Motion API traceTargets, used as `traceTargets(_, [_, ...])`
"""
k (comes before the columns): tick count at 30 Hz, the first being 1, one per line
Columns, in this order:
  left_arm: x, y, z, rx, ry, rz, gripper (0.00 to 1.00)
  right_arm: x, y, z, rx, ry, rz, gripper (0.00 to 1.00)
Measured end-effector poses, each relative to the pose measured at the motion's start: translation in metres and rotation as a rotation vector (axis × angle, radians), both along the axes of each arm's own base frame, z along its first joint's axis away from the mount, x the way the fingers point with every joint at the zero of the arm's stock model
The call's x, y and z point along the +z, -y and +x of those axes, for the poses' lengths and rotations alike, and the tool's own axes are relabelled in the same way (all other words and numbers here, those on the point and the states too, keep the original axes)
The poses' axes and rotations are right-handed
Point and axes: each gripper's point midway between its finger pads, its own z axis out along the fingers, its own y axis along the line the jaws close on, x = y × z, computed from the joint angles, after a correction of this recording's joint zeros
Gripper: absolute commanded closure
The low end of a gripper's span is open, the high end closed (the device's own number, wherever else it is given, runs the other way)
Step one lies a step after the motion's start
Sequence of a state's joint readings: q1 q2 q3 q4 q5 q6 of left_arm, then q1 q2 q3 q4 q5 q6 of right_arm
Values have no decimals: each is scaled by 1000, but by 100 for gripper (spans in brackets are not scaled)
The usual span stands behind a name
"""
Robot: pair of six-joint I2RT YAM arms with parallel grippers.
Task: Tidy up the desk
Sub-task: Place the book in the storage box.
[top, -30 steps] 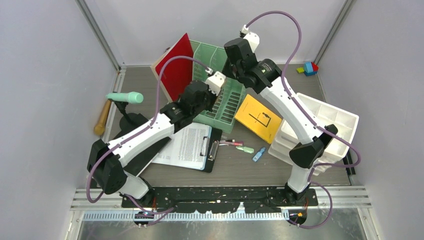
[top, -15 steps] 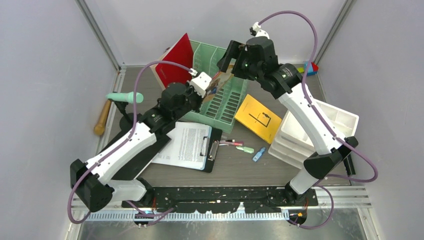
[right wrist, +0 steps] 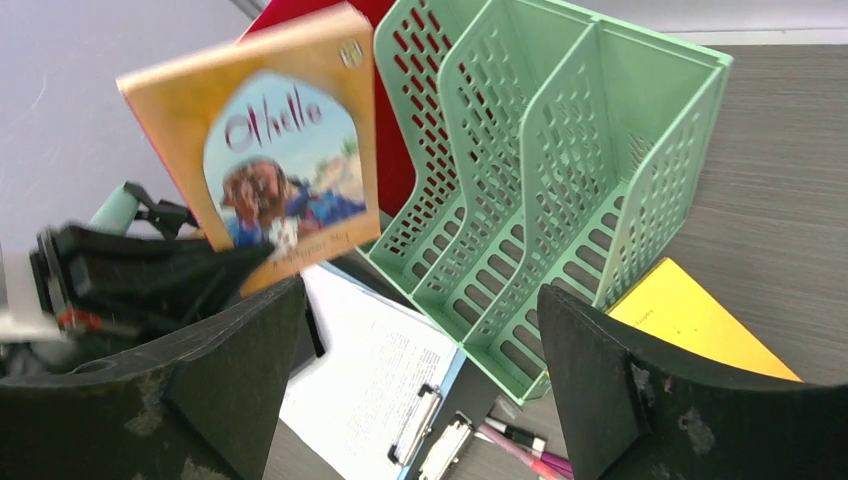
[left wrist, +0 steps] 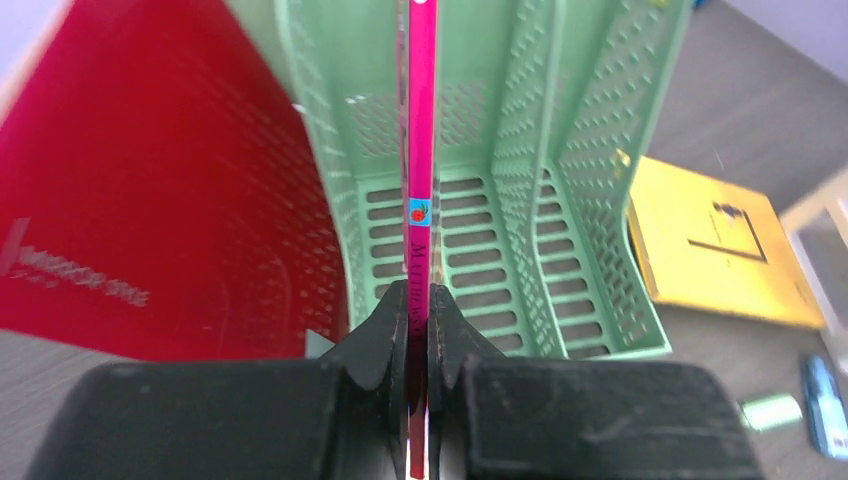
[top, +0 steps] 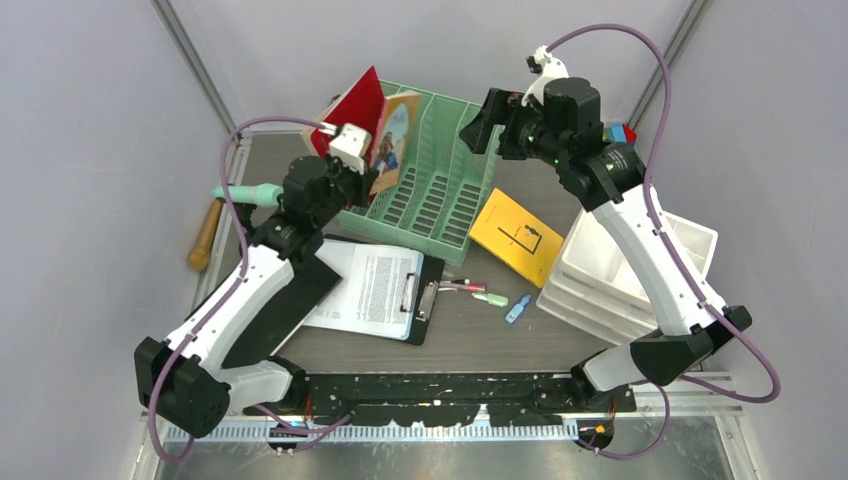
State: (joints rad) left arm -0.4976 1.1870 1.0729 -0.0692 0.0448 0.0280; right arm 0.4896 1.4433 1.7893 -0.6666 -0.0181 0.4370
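Observation:
My left gripper (top: 375, 160) is shut on the lower edge of a thin "Othello" book (top: 393, 135), which it holds upright over the left end of the mint-green file rack (top: 430, 190). In the left wrist view the book's pink spine (left wrist: 420, 200) runs straight up from the closed jaws (left wrist: 420, 320), in line with the rack's inner slots, right of the one that holds the red folder. A red folder (top: 358, 105) leans against the rack's left side. My right gripper (top: 478, 125) hangs open above the rack's far right corner, with nothing between its fingers (right wrist: 418, 300). The rack stands on the wood-grain desk (top: 480, 340).
A clipboard with printed paper (top: 375, 290) lies in front of the rack. A yellow book (top: 518, 235), pens (top: 480, 293) and a small blue item (top: 517, 308) lie to the right of it. A white drawer unit (top: 640, 260) stands right. A mint-handled tool (top: 250, 193) and a wooden handle (top: 205, 235) lie left.
My right gripper opened, let go of the book and drew back to the right. The left arm carried the book left, from the rack's middle to its left end.

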Motion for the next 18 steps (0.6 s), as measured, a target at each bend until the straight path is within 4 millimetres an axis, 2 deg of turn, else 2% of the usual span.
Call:
traceTargets(3, [12,-26,18,94,10,-90,100,2,-4,-5,48,16,-12,7])
traceTargets(7, [21,-44,33,146,62,-171,100,5,-5,-11,87,35,-26,7])
traceTargets(18, [-10,-23,56,78,76,-216,100,-14,-3,-17,118,20,-72,7])
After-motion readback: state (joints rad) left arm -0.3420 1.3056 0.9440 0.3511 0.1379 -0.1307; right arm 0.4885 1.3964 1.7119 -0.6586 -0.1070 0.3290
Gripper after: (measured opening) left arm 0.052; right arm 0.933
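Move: The place for the Othello book my left hand already grips, the storage box's second compartment from the left, lies about 13 cm ahead of that hand, 5 cm to its right and 20 cm lower. The red folder standing in the leftmost compartment is about 13 cm ahead, 4 cm left and 14 cm down; the clipboard lies some 10 cm back and 29 cm below. From my right hand that compartment is about 12 cm ahead, 17 cm left and 28 cm down. Keeping the book pinched, I carry it with my left hand forward and left while rising a little, then keep going forward as I bring it some 2 cm back to the right and start lowering, ending about 5 cm farther out towards the second compartment. On the way I roll the wrist about 10 degrees, left side down. My right hand, still open and empty, eases back about 2 cm. ##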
